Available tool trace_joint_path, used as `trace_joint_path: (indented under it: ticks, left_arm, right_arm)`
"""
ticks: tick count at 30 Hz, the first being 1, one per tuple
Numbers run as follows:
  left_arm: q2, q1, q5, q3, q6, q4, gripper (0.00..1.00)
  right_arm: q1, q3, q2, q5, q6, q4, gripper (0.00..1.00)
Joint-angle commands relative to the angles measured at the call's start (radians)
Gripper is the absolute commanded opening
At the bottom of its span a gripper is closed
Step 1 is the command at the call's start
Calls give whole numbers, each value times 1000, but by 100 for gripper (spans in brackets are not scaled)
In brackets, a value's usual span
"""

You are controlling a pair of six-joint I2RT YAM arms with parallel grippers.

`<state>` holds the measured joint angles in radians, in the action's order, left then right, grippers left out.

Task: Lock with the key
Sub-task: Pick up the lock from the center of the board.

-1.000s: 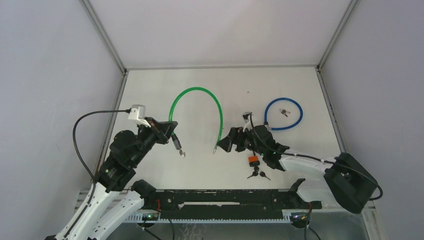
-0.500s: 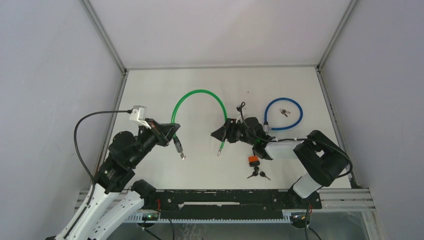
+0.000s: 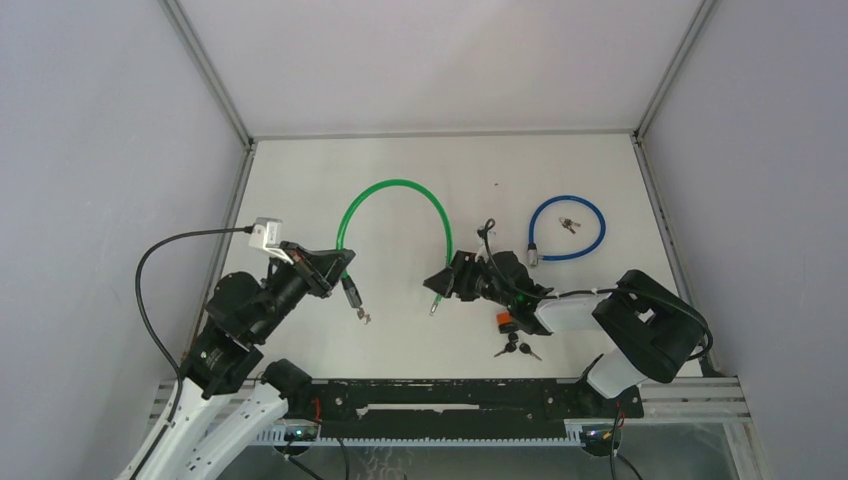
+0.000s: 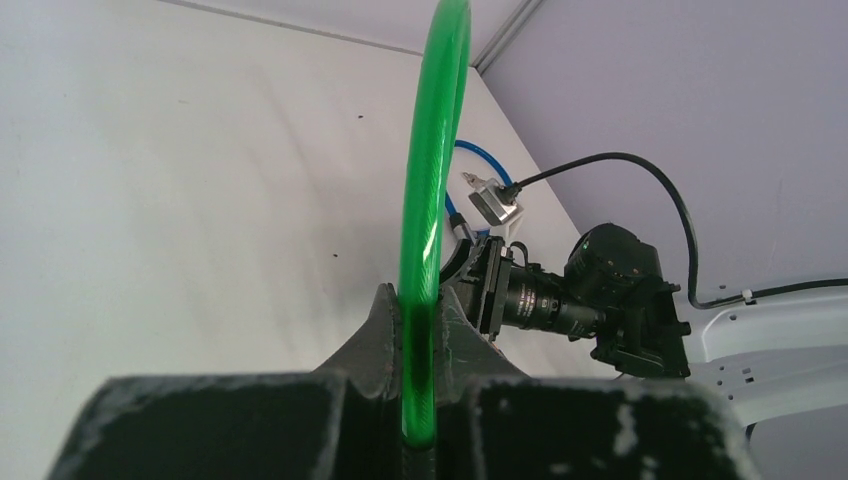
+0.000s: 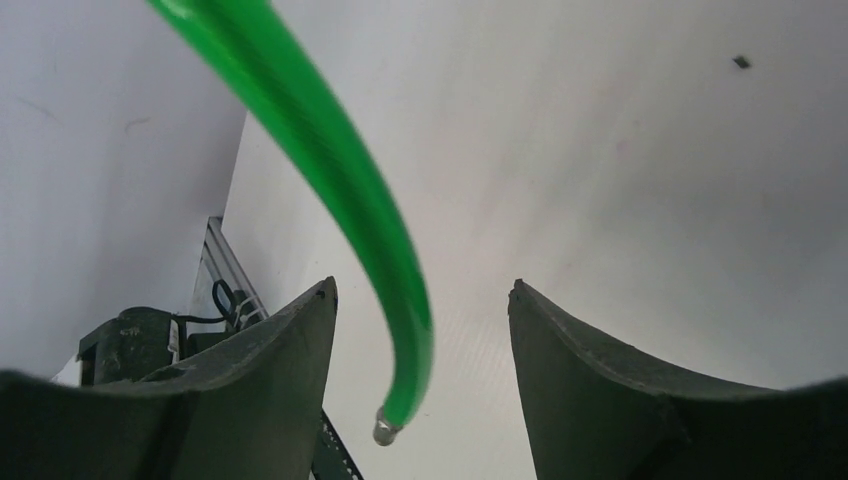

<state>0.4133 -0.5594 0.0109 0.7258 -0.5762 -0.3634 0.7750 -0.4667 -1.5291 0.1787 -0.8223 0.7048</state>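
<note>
A green cable lock arcs over the white table. Its dark lock body hangs at the left end, with a small silver piece at its tip. My left gripper is shut on the green cable just above that body, the jaws pressed against it on both sides. My right gripper stands open around the cable's free end. The metal tip hangs between the fingers and touches neither. Black-headed keys lie by an orange tag.
A blue cable lock lies coiled at the right rear with small keys inside its ring. The right arm's camera and cable show in the left wrist view. Grey walls bound the table on three sides.
My right gripper has moved left and now straddles the green cable's free end, its jaws narrower than before. The right arm has folded in. My left arm shifted slightly, still holding the cable.
</note>
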Motion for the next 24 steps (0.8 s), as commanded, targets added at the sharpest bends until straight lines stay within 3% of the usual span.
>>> trace_joint_path:
  ticks: [1, 5, 8, 11, 17, 21, 24]
  left_arm:
    - [-18, 5, 10, 63, -20, 79, 0]
    - [-21, 5, 13, 63, -21, 80, 0]
    - [-25, 5, 13, 63, -20, 77, 0]
    - [-31, 5, 7, 55, -19, 73, 0]
    - [-32, 5, 37, -6, -61, 141, 0]
    - [-20, 4, 45, -78, -128, 224, 0]
    - [7, 6, 2, -79, -163, 222, 0]
  right_arm:
    - [2, 25, 32, -46, -42, 68, 70]
    - [-1, 26, 9, -35, -69, 107, 58]
    - [0, 25, 6, -36, -79, 117, 42]
    - [-9, 25, 24, -16, -98, 122, 0]
    - [-7, 24, 247, -62, -191, 76, 0]
    - [69, -33, 431, -324, -194, -83, 0]
    - [158, -103, 480, -503, -201, -212, 0]
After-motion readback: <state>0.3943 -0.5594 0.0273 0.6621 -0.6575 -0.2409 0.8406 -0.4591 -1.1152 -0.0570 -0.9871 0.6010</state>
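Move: The green cable, a few centimetres from its free end, already lies between the right hand's open fingers, practically at the hand point; its metal tip is about 5 cm back and 3 cm lower. The orange padlock is roughly 13 cm to the right and 5 cm back, the keys 14 cm right and 11 cm back, both some 7 cm below. From the left hand, that gripping spot is about 11 cm right, 6 cm ahead and 21 cm down. The right fingers shut on the green cable just short of its metal tip and pinch it, the hand all but still as they close. Then it lifts almost straight up, quickly, by about 13 cm, edging a little to the right, fingers tilting up and swinging clockwise by some 20 degrees in all. The left hand keeps its grip near the cable's lock end. ##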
